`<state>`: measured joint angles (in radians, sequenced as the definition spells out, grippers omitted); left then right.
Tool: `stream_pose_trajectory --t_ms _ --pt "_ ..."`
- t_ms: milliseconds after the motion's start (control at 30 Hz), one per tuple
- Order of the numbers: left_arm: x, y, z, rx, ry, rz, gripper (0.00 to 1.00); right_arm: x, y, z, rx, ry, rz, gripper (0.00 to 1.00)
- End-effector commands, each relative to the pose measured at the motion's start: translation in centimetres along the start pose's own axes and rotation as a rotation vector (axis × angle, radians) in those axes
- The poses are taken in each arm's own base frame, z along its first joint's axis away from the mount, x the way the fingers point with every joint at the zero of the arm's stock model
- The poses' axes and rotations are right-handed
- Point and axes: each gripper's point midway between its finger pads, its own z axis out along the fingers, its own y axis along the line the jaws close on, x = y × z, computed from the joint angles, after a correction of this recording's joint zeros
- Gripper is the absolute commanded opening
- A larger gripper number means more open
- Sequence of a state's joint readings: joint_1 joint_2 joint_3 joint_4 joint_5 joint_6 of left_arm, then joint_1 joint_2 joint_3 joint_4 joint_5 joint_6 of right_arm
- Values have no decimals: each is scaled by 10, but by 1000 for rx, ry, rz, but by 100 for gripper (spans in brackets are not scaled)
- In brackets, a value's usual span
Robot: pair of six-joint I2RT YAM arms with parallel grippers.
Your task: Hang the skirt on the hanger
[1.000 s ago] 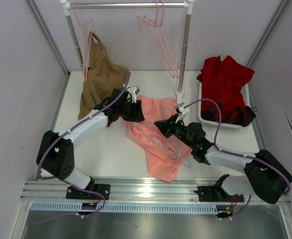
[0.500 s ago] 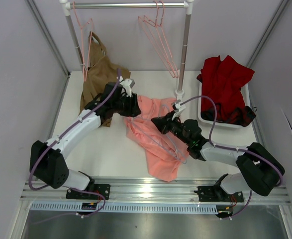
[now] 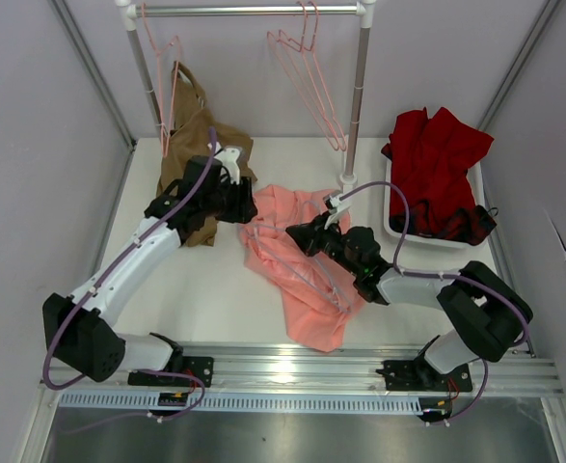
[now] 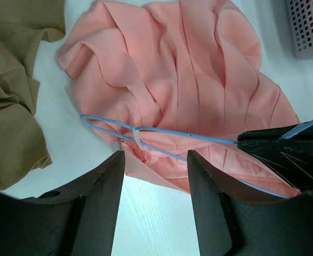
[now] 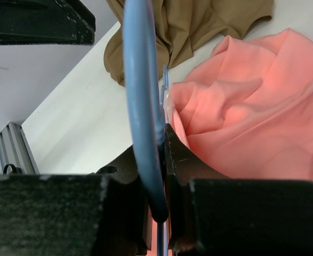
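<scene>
The salmon-pink skirt (image 3: 302,280) lies crumpled on the white table between the two arms. The light blue wire hanger (image 4: 167,131) lies across it, one end poking past the skirt's left edge. My right gripper (image 3: 298,235) is shut on the hanger (image 5: 141,80), the wire pinched between its jaws (image 5: 164,136) above the skirt (image 5: 252,122). My left gripper (image 3: 248,206) is open and holds nothing. It hovers over the skirt's (image 4: 199,69) left edge (image 4: 156,160), and its fingers touch nothing.
A tan-brown garment (image 3: 194,154) lies at the back left under a clothes rack (image 3: 355,96) with pink hangers (image 3: 311,87). A white basket (image 3: 394,224) at the right holds a dark red garment (image 3: 437,154). A metal rail (image 3: 292,367) runs along the near edge.
My left gripper has pulled back and to the left, towards the tan garment, its jaws a little wider. My right gripper moved left and farther back with the hanger.
</scene>
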<state>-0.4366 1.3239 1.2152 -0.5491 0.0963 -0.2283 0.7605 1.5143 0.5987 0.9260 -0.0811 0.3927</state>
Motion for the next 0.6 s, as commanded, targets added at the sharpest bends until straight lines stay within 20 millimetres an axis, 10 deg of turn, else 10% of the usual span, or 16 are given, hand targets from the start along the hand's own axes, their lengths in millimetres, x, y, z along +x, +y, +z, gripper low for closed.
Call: stream_pose_trajectory --t_ms 0,300,567 --pt "-2 4 -10 -5 -27 16 56 -33 20 9 -60 -92 -16 0" --pt "-21 -27 -19 175 -98 111 58 -77 57 -17 -160 -131 -30 0" --pt "-78 -91 -86 492 -328 308 60 -139 96 -36 -262 -165 -58 0"
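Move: Just under the half-open left hand, about 5 cm below and 1 cm back and to the right, is the strap already hooked over the blue hanger's left end. The pink skirt's middle lies some 10 cm to the left hand's right, 3 cm back and 17 cm down. The brown skirt is roughly 12 cm left, 20 cm ahead. From the right hand, which grips the hanger, the strap lies about 8 cm left, 2 cm ahead and 2 cm lower. Lifting the hanger with the skirt on it, the right hand rises about 10 cm, faster as it goes, drawing back some 4 cm and keeping its grip. The left hand dips slightly, then swings right and climbs to about 4 cm above its start, easing back and turning clockwise some 20 degrees as the hanger comes up to its still-open fingers; contact there isn't clear. ##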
